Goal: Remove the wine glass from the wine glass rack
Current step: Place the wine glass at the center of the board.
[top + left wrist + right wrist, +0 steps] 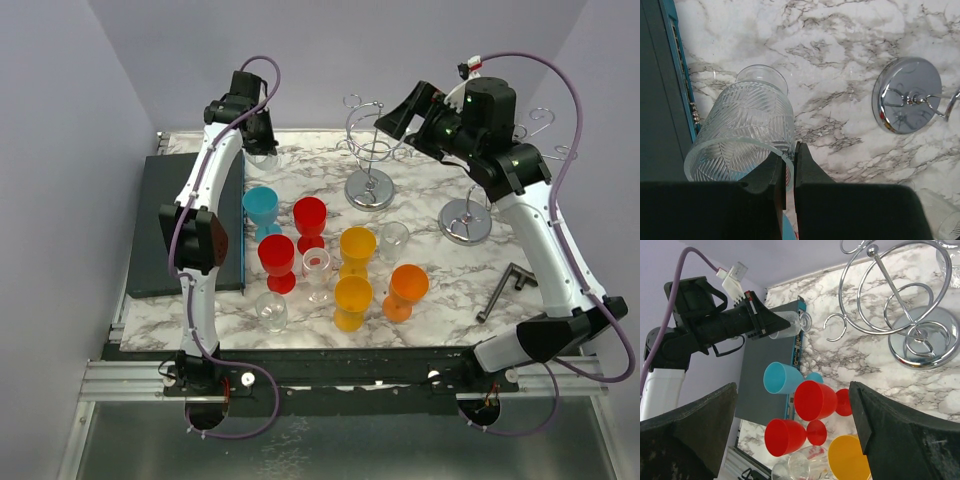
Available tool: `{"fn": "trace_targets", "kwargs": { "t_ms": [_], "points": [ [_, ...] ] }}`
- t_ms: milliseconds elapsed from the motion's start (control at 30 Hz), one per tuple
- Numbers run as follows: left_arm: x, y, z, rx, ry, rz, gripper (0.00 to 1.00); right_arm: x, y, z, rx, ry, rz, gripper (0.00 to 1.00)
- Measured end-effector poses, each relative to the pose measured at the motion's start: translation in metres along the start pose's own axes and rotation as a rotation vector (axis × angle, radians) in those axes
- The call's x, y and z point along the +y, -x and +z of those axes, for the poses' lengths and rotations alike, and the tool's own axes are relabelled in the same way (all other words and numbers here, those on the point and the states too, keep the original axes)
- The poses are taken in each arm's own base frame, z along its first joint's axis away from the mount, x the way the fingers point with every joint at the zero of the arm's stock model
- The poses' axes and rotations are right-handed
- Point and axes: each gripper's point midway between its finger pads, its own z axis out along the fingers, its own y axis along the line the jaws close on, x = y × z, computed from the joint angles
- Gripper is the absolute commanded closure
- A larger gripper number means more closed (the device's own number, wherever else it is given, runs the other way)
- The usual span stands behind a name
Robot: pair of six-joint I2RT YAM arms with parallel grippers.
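My left gripper (pixel 786 167) is shut on the rim of a clear, ribbed wine glass (pixel 747 130). One finger is inside the bowl and one outside. From above, that wine glass (pixel 262 157) hangs under the left gripper (pixel 260 135) at the back left, apart from the chrome wine glass rack (pixel 368 150). The right wrist view shows the same wine glass (pixel 788 325), well left of the rack (pixel 890 295). My right gripper (pixel 398 120) is open beside the rack's top with nothing between its fingers (pixel 905 440).
Blue (pixel 261 205), red (pixel 310 218), yellow (pixel 358 245) and orange (pixel 407 287) goblets and a few clear glasses (pixel 318 268) crowd the middle front. A second chrome rack (pixel 466 220) stands at the right. A dark board (pixel 185 225) lies left and a black tool (pixel 505 288) lies right.
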Motion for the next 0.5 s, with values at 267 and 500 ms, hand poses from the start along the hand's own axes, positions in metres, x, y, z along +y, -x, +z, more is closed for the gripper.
{"fn": "trace_targets", "kwargs": {
  "t_ms": [267,500],
  "points": [
    [0.011,-0.020,0.029,0.082,0.043,0.022,1.00,-0.015,-0.010,0.011,0.037,-0.052,-0.008,0.00],
    [0.022,-0.034,0.047,0.132,0.080,0.037,1.00,-0.026,-0.017,0.018,0.060,-0.092,-0.009,0.00]
  ]
}}
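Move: Roughly 20 cm beneath the left hand, and some 3 cm to its left, lies the bare marble for the clear wine glass it holds. From that hand the blue glass stands about 10 cm back and 1 cm left, the far red glass some 14 cm back and 8 cm right; the dark case's edge runs 8 cm to the left, and the rack's foot is 23 cm right. From the right hand the spot lies about 15 cm ahead, 32 cm left, 40 cm down. Lowering almost straight down by about 6 cm, the left hand brings the clear glass, foot first, towards the marble beyond the blue glass, easing off after a quick start. Its nearly shut fingers keep their pinch on the rim's right side and tip some 10 degrees steeper. The right hand, empty and wide open, sinks about 3 cm by the rack and edges forward. ##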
